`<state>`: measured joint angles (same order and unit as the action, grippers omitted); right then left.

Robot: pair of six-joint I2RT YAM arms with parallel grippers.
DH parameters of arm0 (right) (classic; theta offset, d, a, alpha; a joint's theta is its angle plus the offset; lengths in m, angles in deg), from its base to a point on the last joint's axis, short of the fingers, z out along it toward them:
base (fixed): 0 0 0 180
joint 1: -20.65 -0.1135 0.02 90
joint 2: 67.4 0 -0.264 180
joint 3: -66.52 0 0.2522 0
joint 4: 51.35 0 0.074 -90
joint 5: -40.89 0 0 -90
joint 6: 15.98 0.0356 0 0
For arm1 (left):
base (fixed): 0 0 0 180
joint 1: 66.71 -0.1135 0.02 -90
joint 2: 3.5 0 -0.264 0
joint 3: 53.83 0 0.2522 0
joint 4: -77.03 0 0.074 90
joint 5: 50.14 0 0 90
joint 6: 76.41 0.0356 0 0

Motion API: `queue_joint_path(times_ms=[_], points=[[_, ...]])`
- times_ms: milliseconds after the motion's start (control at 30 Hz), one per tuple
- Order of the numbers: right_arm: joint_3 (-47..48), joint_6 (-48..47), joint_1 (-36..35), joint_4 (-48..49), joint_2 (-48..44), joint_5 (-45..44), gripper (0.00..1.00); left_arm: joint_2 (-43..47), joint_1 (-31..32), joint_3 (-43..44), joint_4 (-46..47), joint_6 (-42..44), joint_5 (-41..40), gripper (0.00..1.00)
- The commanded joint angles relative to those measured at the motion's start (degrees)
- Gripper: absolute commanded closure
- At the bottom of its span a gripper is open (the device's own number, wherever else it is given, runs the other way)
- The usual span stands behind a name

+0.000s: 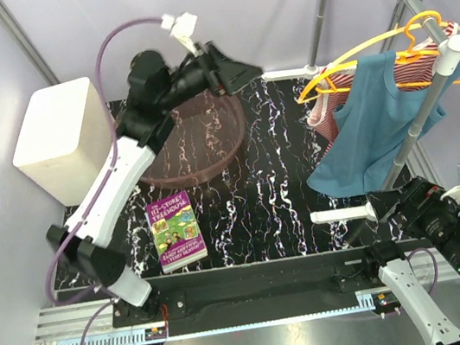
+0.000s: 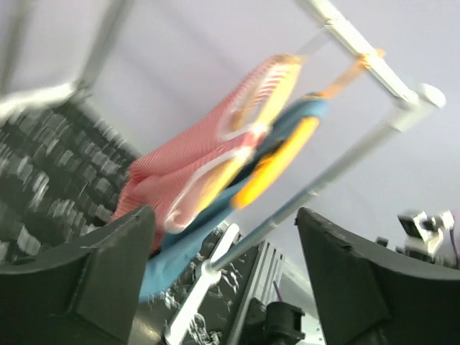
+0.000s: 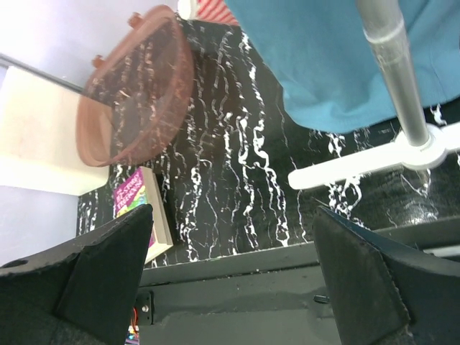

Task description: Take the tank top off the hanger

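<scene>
A blue tank top hangs on an orange hanger from the white rack at the right. A red striped garment hangs behind it on another orange hanger. My left gripper is raised over the back of the table, left of the rack, open and holding nothing. In its wrist view the tank top, hanger and striped garment lie ahead, apart from the fingers. My right gripper is open and raised in front of the rack, well above its foot.
A brown mesh basket stands at the back centre, and a white box sits at the far left. A colourful book lies near the front left. The rack's pole and white foot show in my right wrist view.
</scene>
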<state>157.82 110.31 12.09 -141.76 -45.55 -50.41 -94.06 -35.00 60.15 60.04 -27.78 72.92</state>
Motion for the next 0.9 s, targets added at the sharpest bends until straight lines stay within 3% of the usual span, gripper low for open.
queue_joint_path(times_ms=[0,167,267,333,567,633,867], points=[[3.4,-3.33,0.03,-3.86,1.18,0.86,0.0,-8.03,5.47,16.26,1.64,11.12,8.06,0.24],[4.73,-4.3,-0.14,-4.48,1.71,1.13,0.0,-20.95,9.6,33.68,1.47,11.04,11.5,0.33],[5.51,-4.74,-0.41,-4.74,1.8,2.53,0.0,-25.43,10.57,37.49,5.31,7.73,13.69,0.35],[6.13,-5.18,-0.5,-5.09,1.62,2.09,0.0,-26.5,11.1,37.41,8.74,4.73,15.19,0.41],[7.01,-4.74,-1.11,-6.06,0.74,1.65,0.0,-26.07,14.09,33.2,6.92,8.93,13.61,0.47],[7.19,-4.65,-1.37,-6.24,0.39,1.65,0.0,-26.51,14.7,33.19,6.48,9.11,13.79,0.56],[8.07,-3.95,-1.9,-6.94,-0.22,0.33,0.0,-26.77,17.16,32.31,3.67,12.18,11.42,0.59]])
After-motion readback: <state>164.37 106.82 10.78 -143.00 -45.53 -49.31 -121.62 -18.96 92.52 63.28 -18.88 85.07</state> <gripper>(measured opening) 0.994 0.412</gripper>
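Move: The left hand, high and open, heads for the near strap of the blue tank top on the hanger, about 25 cm to its right, roughly level with it fore and aft and some 3 cm higher. The hanger's near end is about 11 cm right and 4 cm back. The striped tank top hangs around 20 cm right, 3 cm farther out and 10 cm lower. From the right hand, the blue strap is roughly 23 cm ahead, 4 cm left, 15 cm higher. Towards the blue tank top's strap, the left hand sweeps about 16 cm right, fast then slowing, and draws back some 6 cm, arching up over the first half and sinking again to come in beside the hanger ends. It swings clockwise until the fingers point straight right, rolling a little, while they close to less than half open on nothing. The still-open right hand rises slightly and eases back. ##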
